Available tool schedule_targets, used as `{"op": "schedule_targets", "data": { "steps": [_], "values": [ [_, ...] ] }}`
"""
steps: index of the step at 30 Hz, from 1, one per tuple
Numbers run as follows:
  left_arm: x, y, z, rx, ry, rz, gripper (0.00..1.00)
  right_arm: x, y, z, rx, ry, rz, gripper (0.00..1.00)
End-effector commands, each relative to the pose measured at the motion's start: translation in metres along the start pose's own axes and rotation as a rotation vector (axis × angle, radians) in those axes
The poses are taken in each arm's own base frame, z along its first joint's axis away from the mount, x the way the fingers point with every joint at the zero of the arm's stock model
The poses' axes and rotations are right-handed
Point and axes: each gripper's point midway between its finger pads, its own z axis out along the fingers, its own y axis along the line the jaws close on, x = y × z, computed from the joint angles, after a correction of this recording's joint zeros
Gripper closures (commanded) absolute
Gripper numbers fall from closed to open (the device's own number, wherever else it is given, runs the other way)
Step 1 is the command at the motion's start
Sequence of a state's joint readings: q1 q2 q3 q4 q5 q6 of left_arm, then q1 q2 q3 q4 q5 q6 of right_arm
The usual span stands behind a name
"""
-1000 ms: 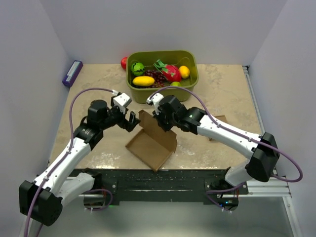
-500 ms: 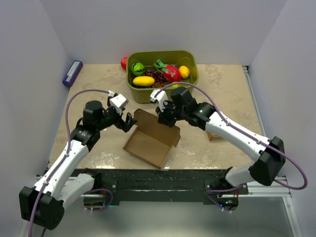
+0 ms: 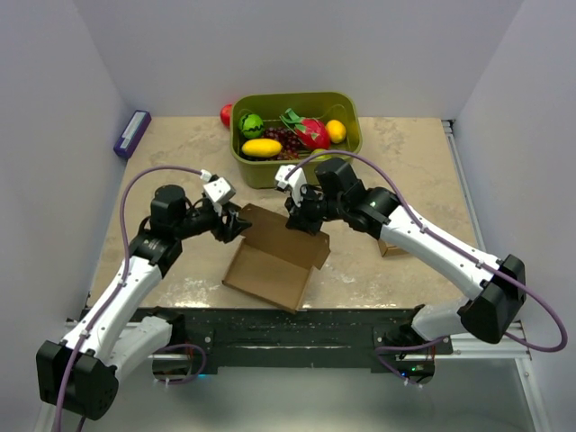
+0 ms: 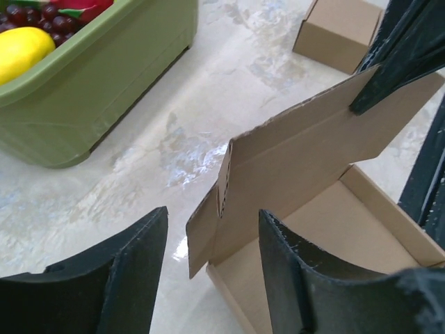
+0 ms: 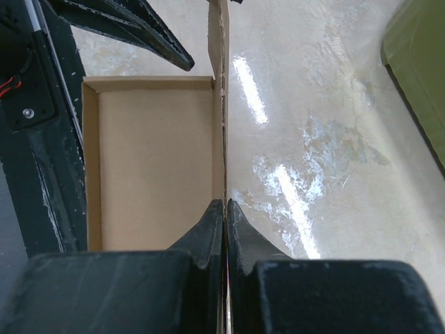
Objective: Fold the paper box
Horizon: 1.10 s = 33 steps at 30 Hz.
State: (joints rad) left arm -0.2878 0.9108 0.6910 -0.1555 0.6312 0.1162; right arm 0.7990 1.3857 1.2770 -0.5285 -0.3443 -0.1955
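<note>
The paper box (image 3: 270,263), a shallow brown cardboard tray, is held up tilted above the table's near middle, with one long panel (image 3: 290,236) standing upright along its far side. My right gripper (image 3: 301,219) is shut on that panel's top edge; in the right wrist view the fingers (image 5: 226,203) pinch the thin cardboard (image 5: 218,83) edge-on. My left gripper (image 3: 236,223) is at the box's left corner, open. In the left wrist view its gripper (image 4: 213,211) straddles the small end flap (image 4: 203,233) without visibly touching it.
A green bin (image 3: 346,144) of toy fruit stands at the back, close behind the right gripper. A red fruit (image 3: 226,114) lies by its left corner. A purple block (image 3: 131,133) sits at the far left edge. A small cardboard cube (image 3: 393,243) (image 4: 341,31) rests under the right forearm.
My left gripper is still at the box's left corner and its jaws have narrowed around the end flap. The right gripper still holds the raised panel, and the box has shifted slightly left.
</note>
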Motion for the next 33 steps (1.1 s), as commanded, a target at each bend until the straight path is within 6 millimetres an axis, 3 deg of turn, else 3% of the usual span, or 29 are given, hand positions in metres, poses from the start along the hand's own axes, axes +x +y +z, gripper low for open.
{"op": "schedule_targets", "data": {
  "steps": [1,6,13,15,16,19,20,22,23,26,33],
  "values": [
    [-0.007,-0.010,0.003,0.079,-0.043,0.013,0.44,-0.023,0.007,-0.012,-0.033,-0.059,-0.033,1.00],
    [-0.006,-0.013,0.006,0.109,-0.041,0.009,0.63,-0.023,0.007,-0.012,-0.035,-0.060,-0.034,1.00],
    [-0.002,-0.019,0.008,0.151,-0.038,0.003,1.00,-0.026,-0.005,-0.013,0.038,-0.070,-0.015,1.00],
    [-0.002,-0.017,0.008,0.136,-0.037,0.007,1.00,-0.028,-0.011,-0.013,0.080,-0.078,0.024,1.00],
    [-0.003,-0.011,0.008,0.103,-0.038,0.010,1.00,-0.032,-0.026,-0.016,0.170,-0.093,0.049,0.83],
    [-0.006,0.000,0.003,0.022,-0.049,0.033,1.00,-0.031,-0.038,-0.019,0.259,-0.111,0.175,0.51],
    [-0.009,0.001,0.002,0.009,-0.061,0.044,1.00,-0.026,-0.041,-0.020,0.292,-0.115,0.208,0.33],
    [-0.012,0.002,-0.001,-0.010,-0.082,0.066,1.00,-0.023,-0.046,-0.023,0.316,-0.150,0.243,0.20],
    [-0.011,0.004,-0.001,-0.022,-0.080,0.066,1.00,-0.006,-0.054,-0.021,0.344,-0.128,0.268,0.20],
    [-0.004,0.012,-0.001,-0.065,-0.056,0.057,1.00,0.011,-0.067,-0.027,0.376,-0.140,0.309,0.19],
    [-0.003,0.013,0.000,-0.064,-0.049,0.060,1.00,0.027,-0.091,-0.043,0.428,-0.243,0.339,0.16]
  ]
}}
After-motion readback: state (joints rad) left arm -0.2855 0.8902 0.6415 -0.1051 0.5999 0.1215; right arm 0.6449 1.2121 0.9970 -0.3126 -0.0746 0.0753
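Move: The left end flap of the paper box's raised panel already stands between the left gripper's open fingers, about 1 cm right, 1 back and 1 below. The box's tray centres some 9 cm right of the left hand, 9 back and 10 below. From the right hand, still pinching the panel's top edge, the right end flap lies about 9 cm right, 5 back and 3 lower, the left end flap roughly 13 cm left and 3 ahead. Close the left gripper on the left end flap while easing it about 1 cm right and slightly back, and keep that pinch as you draw it nearly 2 cm left and 1 cm forward. Once it is shut, open the right fingers to let go of the panel edge, then carry them some 8 cm right and 5 cm forward, dipping slightly late on, turning about 30 degrees clockwise to the panel's right end. ##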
